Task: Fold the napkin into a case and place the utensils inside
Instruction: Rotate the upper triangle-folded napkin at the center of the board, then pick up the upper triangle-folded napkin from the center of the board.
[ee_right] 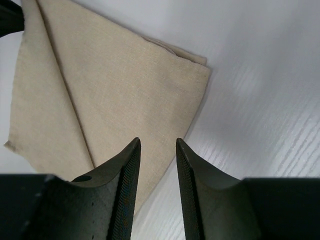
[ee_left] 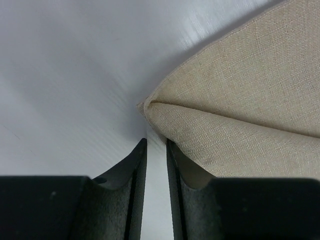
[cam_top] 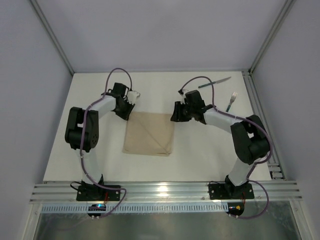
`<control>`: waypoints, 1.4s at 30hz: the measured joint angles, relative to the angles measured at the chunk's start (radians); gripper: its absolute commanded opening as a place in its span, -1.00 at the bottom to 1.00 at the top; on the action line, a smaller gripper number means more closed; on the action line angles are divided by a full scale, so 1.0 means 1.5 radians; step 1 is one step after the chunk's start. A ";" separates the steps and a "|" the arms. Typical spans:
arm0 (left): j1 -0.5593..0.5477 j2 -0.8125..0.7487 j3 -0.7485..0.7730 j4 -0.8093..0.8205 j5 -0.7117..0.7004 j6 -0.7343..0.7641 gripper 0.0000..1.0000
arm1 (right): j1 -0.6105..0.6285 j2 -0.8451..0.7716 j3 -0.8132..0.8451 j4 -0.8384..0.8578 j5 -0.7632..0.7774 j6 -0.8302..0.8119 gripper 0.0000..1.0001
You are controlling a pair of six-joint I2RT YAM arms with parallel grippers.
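The beige napkin (cam_top: 149,134) lies flat on the white table (cam_top: 200,150), folded to a rough square with a diagonal crease. My left gripper (cam_top: 130,112) is at its far left corner. In the left wrist view the jaws (ee_left: 156,142) stand narrowly open with only bare table between them, and the napkin's folded corner (ee_left: 240,100) lies just ahead and to the right. My right gripper (cam_top: 176,116) hovers at the far right corner, open (ee_right: 158,141), over the napkin's edge (ee_right: 115,85). The knife (cam_top: 215,82) and the fork (cam_top: 231,101) lie apart at the far right.
An aluminium rail (cam_top: 257,110) runs along the table's right side and another (cam_top: 165,192) along the near edge by the arm bases. Grey walls enclose the table on the left, right and back.
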 measured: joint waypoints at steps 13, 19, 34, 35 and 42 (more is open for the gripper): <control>-0.007 -0.350 -0.172 -0.053 0.087 0.115 0.13 | 0.078 -0.231 -0.120 -0.031 -0.031 -0.126 -0.22; -0.095 -0.409 -0.276 -0.067 0.120 0.223 0.29 | 0.129 -0.231 -0.133 -0.020 -0.086 -0.158 -0.22; -0.132 -0.421 -0.432 -0.055 0.133 0.471 0.45 | 0.127 -0.204 -0.174 -0.011 -0.132 -0.166 -0.31; -0.132 -0.421 -0.438 -0.052 0.131 0.476 0.44 | 0.127 -0.204 -0.176 -0.012 -0.132 -0.166 -0.30; -0.135 -0.430 -0.468 -0.005 0.123 0.488 0.29 | 0.127 -0.204 -0.179 -0.011 -0.131 -0.170 -0.31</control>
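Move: The napkin's near-left corner lies about 19 cm back of the left hand, nearly in line with it sideways and 2 cm lower; its far-left corner is just 2 cm ahead. From the right hand, the near-right corner, where the diagonal flap ends, is roughly 18 cm back, 2 cm left and 5 cm down; the far-right corner is 4 cm ahead, level sideways and 5 cm below. Lift the left gripper about 10 cm away from the far-left corner, carry it some 19 cm back and down again to straddle the near-left corner, turning it 50 degrees clockwise and opening its fingers wide. Meanwhile raise the right hand, draw it back and slightly left over the napkin's right side, turning counter-clockwise, then sink part-way towards the near-right corner, fingers still partly open. ##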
